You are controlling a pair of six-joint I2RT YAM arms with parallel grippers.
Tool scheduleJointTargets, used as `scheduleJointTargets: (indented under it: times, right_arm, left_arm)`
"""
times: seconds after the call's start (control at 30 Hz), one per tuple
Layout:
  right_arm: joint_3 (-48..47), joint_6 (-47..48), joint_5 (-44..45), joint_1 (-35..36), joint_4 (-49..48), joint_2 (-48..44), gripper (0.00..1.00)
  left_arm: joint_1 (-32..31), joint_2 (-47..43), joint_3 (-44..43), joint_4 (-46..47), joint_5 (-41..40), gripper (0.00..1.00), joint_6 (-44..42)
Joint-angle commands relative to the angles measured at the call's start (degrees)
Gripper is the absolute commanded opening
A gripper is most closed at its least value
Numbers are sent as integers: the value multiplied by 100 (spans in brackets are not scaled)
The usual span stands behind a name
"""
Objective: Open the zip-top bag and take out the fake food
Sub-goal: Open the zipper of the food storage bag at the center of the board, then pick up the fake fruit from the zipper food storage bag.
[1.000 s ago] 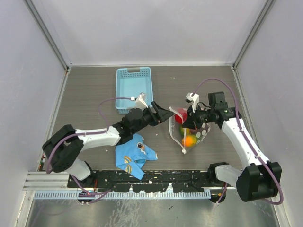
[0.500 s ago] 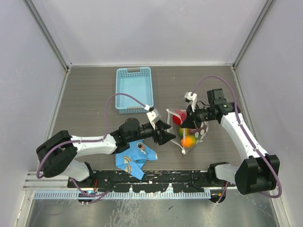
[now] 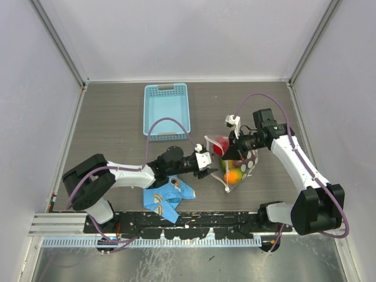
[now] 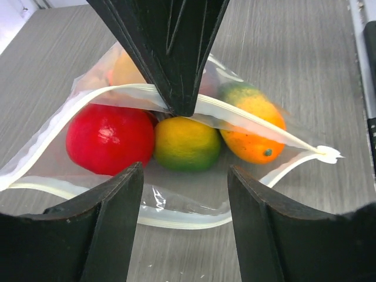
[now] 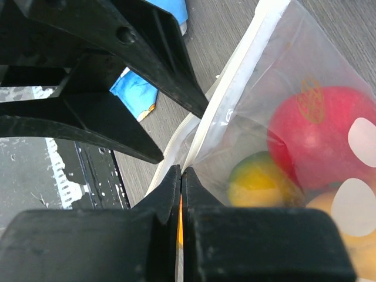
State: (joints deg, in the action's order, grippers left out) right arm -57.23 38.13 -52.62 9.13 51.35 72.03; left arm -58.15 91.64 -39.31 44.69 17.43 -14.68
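The zip-top bag [image 3: 248, 161] lies on the table right of centre with its mouth held open. My right gripper [image 5: 181, 170] is shut on the white zip strip [image 5: 232, 94] of the upper lip and holds it up; from above, this right gripper [image 3: 229, 153] is over the bag's left edge. My left gripper [image 4: 185, 176] is open at the mouth, with the lower lip [image 4: 182, 218] lying loose between its fingers. From above, the left gripper [image 3: 211, 170] is just left of the bag. The fake food inside includes a red fruit [image 4: 108, 138], a yellow-green one [image 4: 187, 144] and an orange one [image 4: 252, 130].
A light blue slotted basket [image 3: 166, 110] stands at the back, left of centre. A blue cartoon-print cloth [image 3: 166, 197] lies crumpled under the left forearm near the front rail [image 3: 176, 226]. Grey walls close in the table on three sides.
My left gripper swung from beside the basket down to the bag's mouth and narrowed slightly. The right gripper kept its pinch and drew the upper lip slightly left.
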Motion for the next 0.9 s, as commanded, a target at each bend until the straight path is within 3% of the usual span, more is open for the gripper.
scheduleJointTargets:
  times: [0.0, 0.27, 0.5, 0.63, 0.87]
  right_arm:
    - [-349, 268, -242, 82, 128, 19, 1]
    - [-425, 717, -448, 429, 498, 39, 1]
    - [-504, 726, -496, 506, 539, 141, 1]
    - [-562, 737, -512, 600, 579, 224, 1]
    - [-818, 853, -654, 721, 816, 396, 1]
  left_arm:
    - [-8, 192, -305, 560, -238, 61, -688]
    - [-3, 321, -378, 432, -517, 64, -1081]
    - [-4, 353, -244, 498, -914, 85, -1544]
    - [-8, 347, -150, 479, -1016, 91, -1907]
    - [5, 457, -150, 601, -814, 90, -1772]
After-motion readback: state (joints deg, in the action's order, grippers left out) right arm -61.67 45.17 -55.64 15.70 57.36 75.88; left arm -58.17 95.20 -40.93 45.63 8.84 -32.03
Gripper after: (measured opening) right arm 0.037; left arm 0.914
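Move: The open mouth of the food storage bag lies just off the left fingertips: some 3 cm to the right, about 1 cm ahead and 2 cm lower. Past it, from the left hand, the red fruit is roughly 7 cm ahead and 3 cm right, the yellow-green fruit 1 cm ahead and 6 cm right, the orange fruit 4 cm back and 8 cm right, all some 5 cm lower. From the right hand the mouth is about 2 cm back, 2 cm left and 1 cm down. Bring the left gripper about 4 cm forward along the bag's mouth, sinking just slightly, rolling some 15 degrees so its forward finger rises, and spread its fingers nearly fully, getting the forward one inside the lip. Keep the right gripper shut on the zipper lip and draw it about 3 cm left and 2 cm back towards the left fingers, turning a little counter-clockwise. ##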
